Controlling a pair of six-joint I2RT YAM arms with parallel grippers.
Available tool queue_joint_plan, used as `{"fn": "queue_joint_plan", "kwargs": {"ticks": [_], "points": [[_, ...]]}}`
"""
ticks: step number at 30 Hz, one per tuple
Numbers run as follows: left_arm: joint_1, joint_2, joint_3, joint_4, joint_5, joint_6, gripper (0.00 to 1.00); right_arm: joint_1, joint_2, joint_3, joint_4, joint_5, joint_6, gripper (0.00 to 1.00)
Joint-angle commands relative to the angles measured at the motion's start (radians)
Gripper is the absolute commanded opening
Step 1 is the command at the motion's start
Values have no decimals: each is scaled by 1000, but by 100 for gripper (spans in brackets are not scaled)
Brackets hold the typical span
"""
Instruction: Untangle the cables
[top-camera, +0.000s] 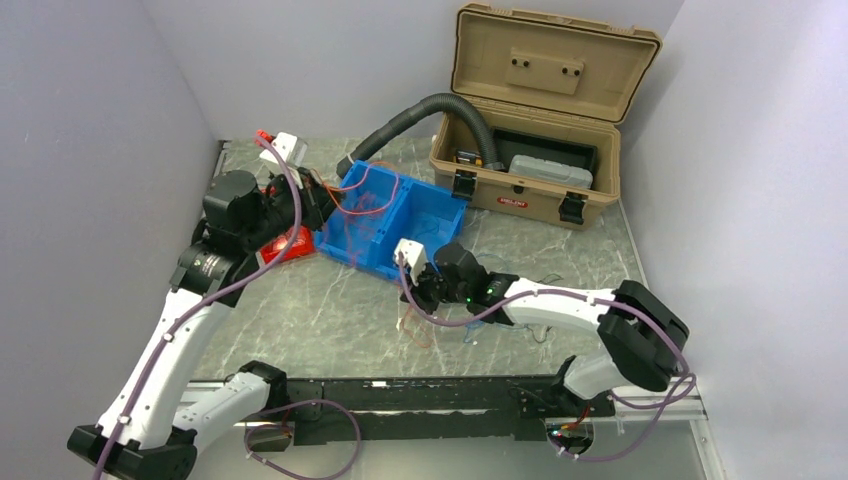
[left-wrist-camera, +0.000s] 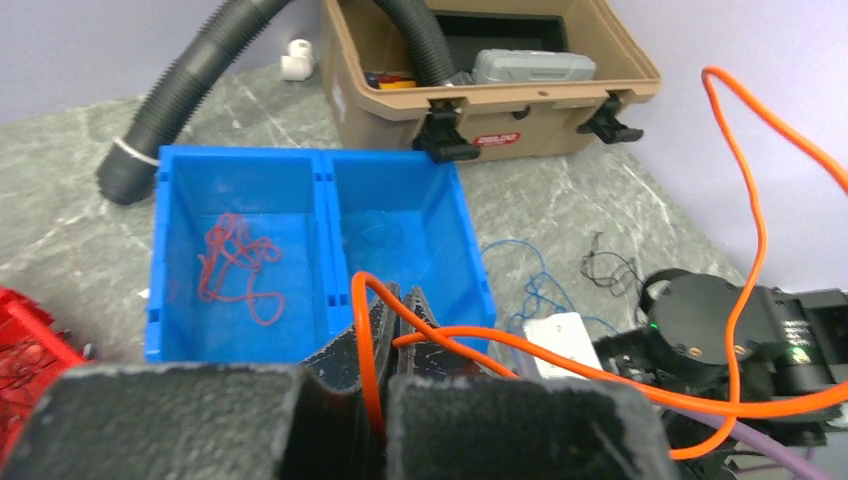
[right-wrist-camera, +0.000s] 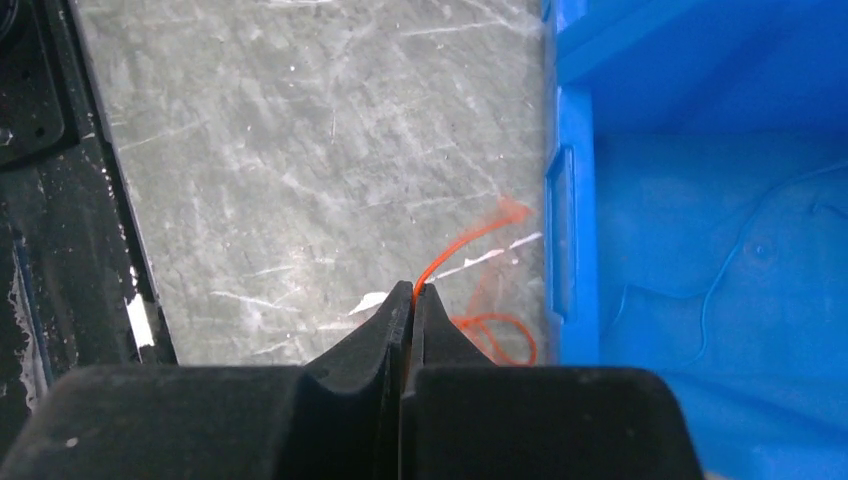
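An orange cable (left-wrist-camera: 752, 230) loops high through the air between my two grippers. My left gripper (left-wrist-camera: 408, 297) is shut on one end of it, above the near wall of the blue bin (left-wrist-camera: 160, 300). Beside the bin's wall (right-wrist-camera: 570, 230), my right gripper (right-wrist-camera: 413, 290) is shut on the orange cable (right-wrist-camera: 468, 241) low over the table, where more of that cable lies coiled. A red cable (left-wrist-camera: 235, 268) is bunched in the bin's left compartment. A thin blue one (left-wrist-camera: 378, 235) lies in the right compartment. Blue (left-wrist-camera: 535, 290) and black (left-wrist-camera: 608, 268) cables lie on the table.
A tan toolbox (top-camera: 520, 180) stands open at the back right, with a thick grey corrugated hose (top-camera: 410, 115) running out of it to behind the bin. A red crate (top-camera: 285, 247) sits left of the bin (top-camera: 362, 260), under the left arm.
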Motion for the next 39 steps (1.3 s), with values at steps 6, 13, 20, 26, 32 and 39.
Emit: {"fn": "queue_joint_plan", "kwargs": {"ticks": [6, 13, 20, 26, 32, 39], "points": [[108, -1, 121, -118, -210, 119, 0, -14, -299, -194, 26, 200, 156, 0], [134, 104, 125, -78, -109, 82, 0, -85, -558, -276, -78, 439, 291, 0], [147, 229, 151, -7, -137, 34, 0, -225, -741, -300, -268, 646, 436, 0], [149, 309, 115, 144, -213, -40, 0, -332, -720, -302, -348, 744, 532, 0], [149, 417, 133, 299, -193, -118, 0, -402, -685, -285, -339, 699, 515, 0], [149, 582, 226, 392, -173, -142, 0, -466, -700, -315, -281, 649, 520, 0]]}}
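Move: Holding an orange cable just off the table, the right hand has the blue cable tangle about 17 cm to its right and 7 ahead, the black cable some 28 cm right and level, and the blue bin's middle about 21 cm ahead, 4 left. The left hand, high up with orange cable, has the hose's free end roughly 40 cm straight ahead; the blue bin's middle is about 20 ahead, 11 right; the red bin 16 ahead, 13 left. Dragging its pinched orange cable away from the blue bin's near side, the right hand sweeps some 26 cm right and a little forward, arching over the blue tangle and dipping again beyond it while turning about 70 degrees clockwise. The left hand, still gripping its loop, swings briefly left, then reaches about 17 cm forward and somewhat down towards the hose end, turning some 20 degrees counter-clockwise. ##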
